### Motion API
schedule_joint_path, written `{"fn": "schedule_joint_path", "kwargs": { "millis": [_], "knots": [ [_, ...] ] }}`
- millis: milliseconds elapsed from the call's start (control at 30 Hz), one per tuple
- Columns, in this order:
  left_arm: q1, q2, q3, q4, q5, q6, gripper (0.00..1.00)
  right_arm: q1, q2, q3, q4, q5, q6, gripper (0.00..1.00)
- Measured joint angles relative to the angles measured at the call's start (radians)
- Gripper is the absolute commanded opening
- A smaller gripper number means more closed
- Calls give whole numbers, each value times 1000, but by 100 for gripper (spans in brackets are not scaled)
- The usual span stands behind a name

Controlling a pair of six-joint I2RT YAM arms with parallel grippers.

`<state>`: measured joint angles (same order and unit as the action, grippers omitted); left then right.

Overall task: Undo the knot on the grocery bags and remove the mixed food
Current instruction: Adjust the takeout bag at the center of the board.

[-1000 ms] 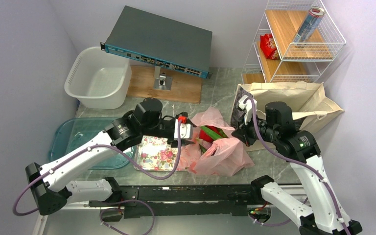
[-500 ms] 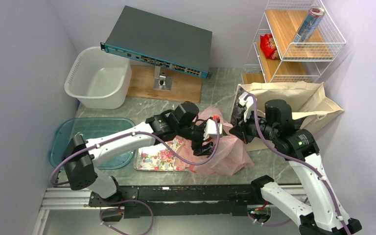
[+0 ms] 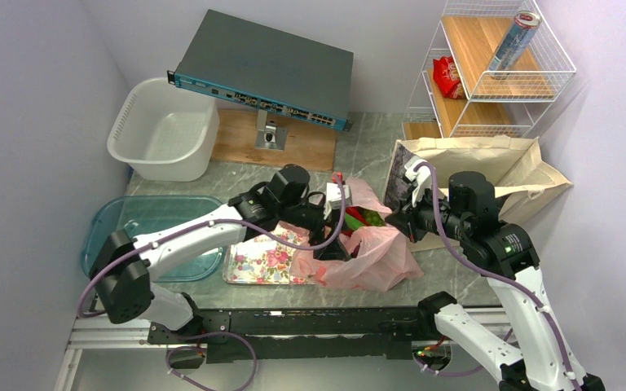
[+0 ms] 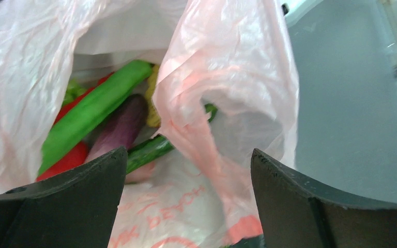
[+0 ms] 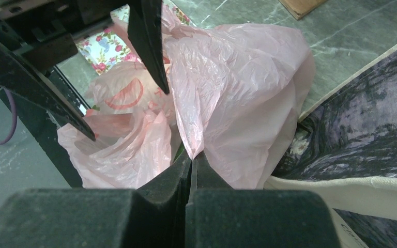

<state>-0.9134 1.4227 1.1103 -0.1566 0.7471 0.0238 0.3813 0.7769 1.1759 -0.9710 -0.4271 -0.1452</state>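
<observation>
The thin pink bag (image 3: 379, 257) lies with its mouth gaping; no knot shows. Inside it the left wrist view shows a green pepper (image 4: 95, 106), a purple eggplant (image 4: 120, 129) and a red pepper (image 4: 64, 161). My left gripper (image 4: 186, 173) hovers open at the mouth, and a loose fold of the pink bag (image 4: 227, 88) hangs between its fingers without being pinched. My right gripper (image 5: 192, 155) is shut on the bag's right rim, holding it up. The beige canvas tote (image 3: 497, 163) lies behind the right arm, with its dark printed panel (image 5: 362, 124) beside the jaws.
A floral tray (image 3: 253, 262) sits left of the bag, a blue tub (image 3: 130, 224) further left, a white basket (image 3: 163, 134) behind. A network switch (image 3: 265, 69) stands on a wooden board. The wire shelf (image 3: 497, 77) holds a can and a red packet.
My left gripper moved lower and turned at the bag's mouth, and its jaws opened wider. The right gripper kept its hold on the bag's rim.
</observation>
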Motion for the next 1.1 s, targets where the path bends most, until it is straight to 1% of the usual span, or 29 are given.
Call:
{"fn": "schedule_joint_path", "kwargs": {
  "millis": [33,67,100,200,233,267,300,367,433,500,533,567,667,767,833,933,1100],
  "knots": [
    [-1,16,0,23,14,-33,92,0,1,0,0,0,0,0],
    [-2,34,0,47,29,-75,90,0,3,0,0,0,0,0],
    [-3,48,-2,71,43,-113,81,0,3,0,0,0,0,0],
    [-2,64,-16,131,77,-210,39,0,5,0,0,0,0,0],
    [1,64,-24,150,93,-239,26,0,8,0,0,1,0,0],
    [3,63,-30,166,109,-267,7,0,8,0,0,2,0,0],
    [5,62,-33,179,124,-286,0,0,8,0,0,3,0,0],
    [8,53,-33,172,137,-304,0,0,10,0,0,7,0,0],
    [8,22,-16,113,122,-286,0,0,11,0,0,11,0,0],
    [-13,-23,34,38,72,-227,0,0,11,0,0,18,0,0],
    [-35,-46,79,-4,26,-171,0,0,11,-3,2,25,1,0],
    [-69,-75,99,-16,5,-136,0,0,11,-7,5,26,4,0],
    [-227,-171,150,-44,-161,64,0,3,17,-18,13,15,27,0],
    [-360,-207,151,-66,-277,257,0,7,27,-19,32,2,45,0],
    [-410,-178,151,-77,-316,361,0,7,37,-19,44,7,52,0],
    [-468,-70,151,-90,-335,499,0,6,66,-19,53,17,66,0],
    [-480,123,135,-88,-369,638,0,6,87,-19,22,24,75,0]
  ]
}}
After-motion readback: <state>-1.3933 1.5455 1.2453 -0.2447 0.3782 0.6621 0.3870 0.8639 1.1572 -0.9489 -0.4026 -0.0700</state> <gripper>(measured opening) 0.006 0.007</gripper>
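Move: The grocery bag's near handle strand hangs between the left hand's open fingers, about 2 cm back, 3 cm right and 2 cm below the finger midpoint. From that hand, the vegetables in the bag lie some 5 cm ahead, 2 cm right and 12 cm below; the rim pinched by the right hand is about 5 cm ahead, 7 cm right and 4 cm higher. The floral tray is roughly 16 cm left, 3 cm back and 18 cm down. From the right hand, the near strand is about 7 cm back, 5 cm left and 7 cm below. The left hand eases a couple of centimetres back and right and shuts fully on the bag's thin near edge, then swings it up about 12 cm and back towards the near table edge, and finally down again and to the right, ending some 11 cm back and 7 cm right of its start with the wrist turned about 45 degrees. The right hand keeps its pinch on the opposite rim, barely moving until late, when it sinks and eases forward about 2 cm. ##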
